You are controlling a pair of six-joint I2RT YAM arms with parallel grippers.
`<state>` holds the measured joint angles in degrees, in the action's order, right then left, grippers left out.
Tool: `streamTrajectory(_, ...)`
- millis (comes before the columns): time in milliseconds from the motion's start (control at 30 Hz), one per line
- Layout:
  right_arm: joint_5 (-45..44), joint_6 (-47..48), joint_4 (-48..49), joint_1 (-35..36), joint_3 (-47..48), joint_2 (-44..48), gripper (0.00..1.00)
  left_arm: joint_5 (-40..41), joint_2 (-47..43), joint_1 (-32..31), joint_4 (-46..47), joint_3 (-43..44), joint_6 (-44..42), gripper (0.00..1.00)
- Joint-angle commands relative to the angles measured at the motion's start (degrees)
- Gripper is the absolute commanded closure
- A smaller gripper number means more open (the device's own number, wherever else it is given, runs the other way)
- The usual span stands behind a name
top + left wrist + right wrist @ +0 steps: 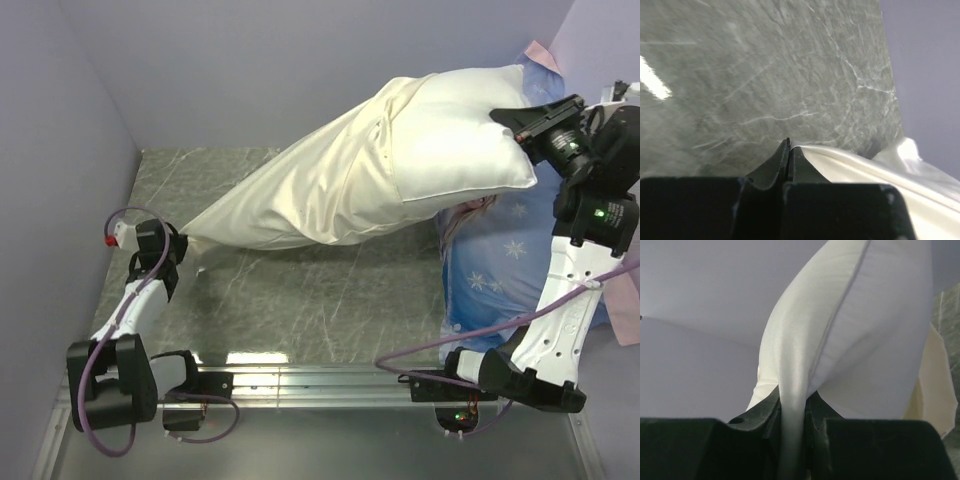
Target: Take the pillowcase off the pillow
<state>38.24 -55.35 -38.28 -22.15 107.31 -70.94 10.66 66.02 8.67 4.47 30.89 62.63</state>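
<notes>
The cream pillowcase [310, 190] is stretched in a long cone from lower left to upper right, above the table. My left gripper [183, 240] is shut on its narrow closed end; in the left wrist view the jaws [789, 150] pinch a thin fold of the cream fabric [865, 170]. The white pillow [460, 130] sticks out of the case's open end at upper right. My right gripper [512, 122] is shut on the pillow's right edge, held up in the air. In the right wrist view the gripper [792, 412] clamps a fold of the pillow [880, 330], with the case's rim [935, 385] behind.
A blue pillow with a snowflake print and pink edge [490, 260] lies at the right, under the right arm. The grey marble tabletop [300, 290] lies below the stretched case. Lilac walls [60, 150] close in the left and back sides.
</notes>
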Motion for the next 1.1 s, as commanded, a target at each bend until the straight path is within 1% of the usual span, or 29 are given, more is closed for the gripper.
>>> streamTrajectory(0, -8.08, 2.6, 17.99, 5.43, -0.61, 3.17, 1.0, 8.94, -4.48, 2.14, -3.32, -1.1, -3.04, 1.0)
streamTrajectory(33, -10.62, 4.36, 17.02, 8.5, -0.17, 2.82, 1.0, 8.68, -5.1, 2.14, -3.68, -1.19, -2.95, 1.0)
streamTrajectory(67, -11.68, 7.42, 14.49, 13.05, 0.53, 2.39, 1.0, 8.07, -5.72, 2.14, -4.11, -1.19, -3.04, 1.0)
streamTrajectory(100, -12.39, 8.76, 13.59, 15.1, 1.41, 1.6, 1.0, 7.37, -6.77, 2.14, -4.12, -1.19, -3.56, 1.0)
streamTrajectory(133, -12.31, 9.55, 13.06, 16.43, 1.41, 1.16, 1.0, 4.06, -7.3, 2.06, -3.86, -1.27, -3.92, 0.99)
streamTrajectory(200, -11.09, 11.23, 12.18, 18.72, -0.6, 0.89, 1.0, 1.74, -10.19, 0.49, -3.77, -2.15, -4.18, 0.89)
streamTrajectory(233, -10.91, 11.93, 12.53, 19.16, -2.35, 1.5, 1.0, 2.09, -11.43, -0.31, -4.29, -2.42, -4.27, 0.75)
streamTrajectory(267, -10.99, 12.37, 13.66, 19.86, -4.37, 2.2, 1.0, 2.35, -12.66, -1.01, -4.29, -2.42, -4.62, 0.69)
streamTrajectory(300, -10.82, 12.81, 14.28, 19.87, -8.82, 4.21, 1.0, 2.44, -15.11, -2.06, -7.25, -2.24, -5.58, 0.63)
streamTrajectory(367, -11.17, 14.47, 14.99, 19.78, -13.24, 6.24, 1.0, 2.97, -17.49, -2.77, -9.38, -1.63, -6.29, 0.51)
streamTrajectory(400, -10.73, 14.66, 15.51, 19.0, -17.44, 8.08, 1.0, 3.05, -19.77, -3.56, -10.52, -1.11, -6.55, 0.48)
streamTrajectory(433, -9.42, 14.66, 16.3, 18.29, -19.57, 8.79, 1.0, 2.97, -20.92, -4.0, -11.67, -0.93, -6.9, 0.45)
streamTrajectory(467, -8.37, 14.83, 17.53, 17.5, -21.42, 9.41, 1.0, 2.88, -22.15, -4.44, -12.55, -0.58, -7.0, 0.44)
streamTrajectory(500, -6.53, 15.27, 17.89, 15.23, -24.4, 10.11, 1.0, 2.88, -24.08, -5.4, -13.25, -0.49, -7.17, 0.43)
streamTrajectory(567, -4.06, 15.54, 19.55, 13.11, -27.22, 10.55, 1.0, 2.09, -25.58, -5.85, -13.61, -0.49, -7.61, 0.4)
streamTrajectory(600, -0.05, 15.19, 20.61, 12.06, -29.85, 10.47, 1.0, -1.04, -25.94, -6.03, -12.48, -0.57, -8.83, 0.4)
streamTrajectory(667, 2.44, 14.4, 23.94, 11.34, -31.89, 10.21, 1.0, -6.32, -24.28, -6.03, -6.7, -0.4, -10.16, 0.4)
streamTrajectory(700, 3.41, 14.57, 24.39, 11.69, -32.42, 8.99, 1.0, -11.13, -21.31, -6.73, -4.93, 0.73, -11.03, 0.4)
streamTrajectory(733, 4.2, 14.92, 24.48, 13.43, -32.16, 8.28, 1.0, -13.53, -19.54, -7.52, -1.78, 1.35, -11.91, 0.4)
streamTrajectory(767, 3.78, 16.66, 23.09, 14.49, -31.55, 7.4, 1.0, -15.56, -17.7, -8.31, 2.26, 3.01, -12.79, 0.38)
streamTrajectory(800, 2.9, 17.9, 21.86, 15.64, -29.98, 6.09, 1.0, -16.71, -13.07, -10.92, 2.82, 4.68, -14.45, 0.38)
streamTrajectory(833, 0.81, 18.87, 20.72, 16.78, -29.27, 5.64, 1.0, -19.94, -10.85, -12.08, 4.04, 6.35, -15.95, 0.35)
streamTrajectory(900, -0.53, 20.11, 19.74, 18.89, -28.99, 4.93, 1.0, -21.38, -5.06, -14.89, 6.6, 10.75, -18.5, 0.29)
streamTrajectory(933, -0.71, 20.2, 19.74, 19.07, -29.26, 4.67, 1.0, -23.47, -3.8, -15.17, 8.43, 11.81, -19.12, 0.28)
streamTrajectory(1000, -1.41, 20.19, 19.83, 19.08, -30.13, 4.49, 1.0, -23.67, -1.43, -15.35, 12.03, 14.18, -19.48, 0.27)
streamTrajectory(1033, -2.11, 21.24, 19.3, 19.08, -30.05, 4.4, 1.0, -24.45, -0.64, -15.35, 13.45, 14.8, -19.65, 0.25)
streamTrajectory(1067, -3.86, 21.86, 17.64, 19.16, -29.88, 3.62, 1.0, -25.32, 0.42, -15.35, 14.76, 17.07, -20.26, 0.24)
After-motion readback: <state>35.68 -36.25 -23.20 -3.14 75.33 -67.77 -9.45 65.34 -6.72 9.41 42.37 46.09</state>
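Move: The left hand still pinches the drawn-out end of the cream pillowcase; the pillowcase's middle is roughly 30 cm to its right, 15 cm higher and about level fore and aft. The right hand holds the bare corner of the white pillow, whose exposed part centres some 8 cm to its left, level fore and aft, and 5 cm lower. The blue Elsa pillow lies about 22 cm right, 12 cm ahead and 42 cm below the right hand. The left hand opens and lets go of the pillowcase end while backing off about 5 cm and rising, then sweeps right and forward towards the loose cloth, fingers wide, turning some 40 degrees clockwise. Keeping its pinch on the pillow corner, the right hand swings left, sinks about 16 cm with a wavering leftward drift, and turns counter-clockwise. ##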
